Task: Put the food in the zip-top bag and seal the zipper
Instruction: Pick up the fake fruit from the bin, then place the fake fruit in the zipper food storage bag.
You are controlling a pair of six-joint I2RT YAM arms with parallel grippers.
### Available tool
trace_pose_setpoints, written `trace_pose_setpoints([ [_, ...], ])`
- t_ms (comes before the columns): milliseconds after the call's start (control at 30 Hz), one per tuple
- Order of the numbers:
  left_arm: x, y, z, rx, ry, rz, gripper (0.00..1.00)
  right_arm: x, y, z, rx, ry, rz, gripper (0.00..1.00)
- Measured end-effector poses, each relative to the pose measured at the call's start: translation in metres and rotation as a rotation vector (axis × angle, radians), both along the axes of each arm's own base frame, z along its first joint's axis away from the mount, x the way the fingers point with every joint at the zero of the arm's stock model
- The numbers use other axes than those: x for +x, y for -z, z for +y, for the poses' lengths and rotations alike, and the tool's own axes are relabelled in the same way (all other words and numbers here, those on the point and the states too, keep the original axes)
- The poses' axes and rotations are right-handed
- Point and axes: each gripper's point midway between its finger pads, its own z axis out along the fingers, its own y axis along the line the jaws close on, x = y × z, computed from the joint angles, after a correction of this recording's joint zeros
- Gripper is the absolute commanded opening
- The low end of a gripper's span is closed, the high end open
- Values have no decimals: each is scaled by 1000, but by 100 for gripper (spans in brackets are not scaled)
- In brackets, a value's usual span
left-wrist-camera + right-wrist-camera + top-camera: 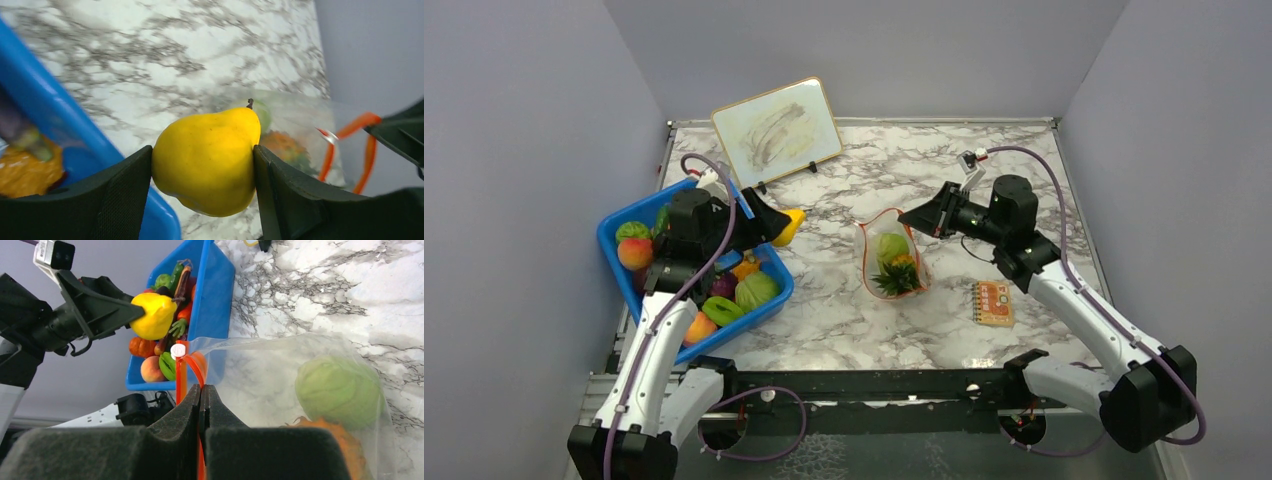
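Note:
My left gripper (781, 228) is shut on a yellow pear (207, 160), one of the food pieces, and holds it just past the right rim of the blue tub (612, 232), left of the zip-top bag (891, 258). The clear bag stands open on the marble, with a green fruit (340, 390) and a spiky-leaved orange one (896, 276) inside. My right gripper (201, 390) is shut on the bag's rim at the orange-red zipper (181, 375), holding the mouth up. More food (744, 292) lies in the tub.
A framed white board (776, 133) leans at the back of the table. A small orange card (994, 303) lies right of the bag. Grey walls close in on the left, back and right.

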Motion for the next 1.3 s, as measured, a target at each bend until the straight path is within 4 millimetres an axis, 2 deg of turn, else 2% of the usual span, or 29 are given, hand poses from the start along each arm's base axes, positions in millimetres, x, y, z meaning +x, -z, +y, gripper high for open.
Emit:
trace_pose_setpoints([
  [100, -8, -7, -26, -80, 124, -31, 27, 1, 1, 1, 9, 3, 10, 1],
  [233, -24, -37, -61, -156, 291, -130, 27, 3, -1, 2, 23, 5, 13, 1],
  [367, -50, -69, -93, -211, 457, -251, 26, 4, 0, 3, 33, 7, 23, 1],
  [500, -70, -87, -116, -262, 568, -312, 26, 5, -1, 4, 37, 7, 20, 1],
  [667, -80, -77, -135, -305, 627, -277, 27, 5, -1, 4, 37, 6, 20, 1],
  [933, -82, -36, -177, -304, 664, -119, 26, 3, -2, 4, 38, -1, 16, 1],
  [1067, -75, -20, -187, -268, 635, -85, 26, 0, -2, 5, 41, -12, 14, 1],
  [1167, -65, -18, -189, -224, 593, -86, 26, -1, -2, 4, 42, -16, 13, 1],
  [1300, -45, -30, -188, -161, 522, -123, 27, -4, -4, 4, 45, -21, 7, 1],
])
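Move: The left hand already holds the yellow fake fruit clear of the bin. The zip-top bag's open mouth lies about 21 cm to its right, 3 cm back and roughly 8 cm lower. Inside the bag, the pineapple sits some 24 cm right, 3 cm back and 14 cm down. The bin's middle is about 23 cm left, level fore and aft, 16 cm below. From the right hand, the mouth's middle is about 4 cm back, 3 cm left and 8 cm lower. Rightward, about 19 cm in all, the left hand carries the gripped yellow fruit from beside the bin to the bag's mouth, arcing up and back before dipping again, then easing forward about 4 cm at the end. The hand swings clockwise, ending some 30 degrees round, fingers keeping their hold. The right hand stays almost still, still pinching the orange zipper rim. ##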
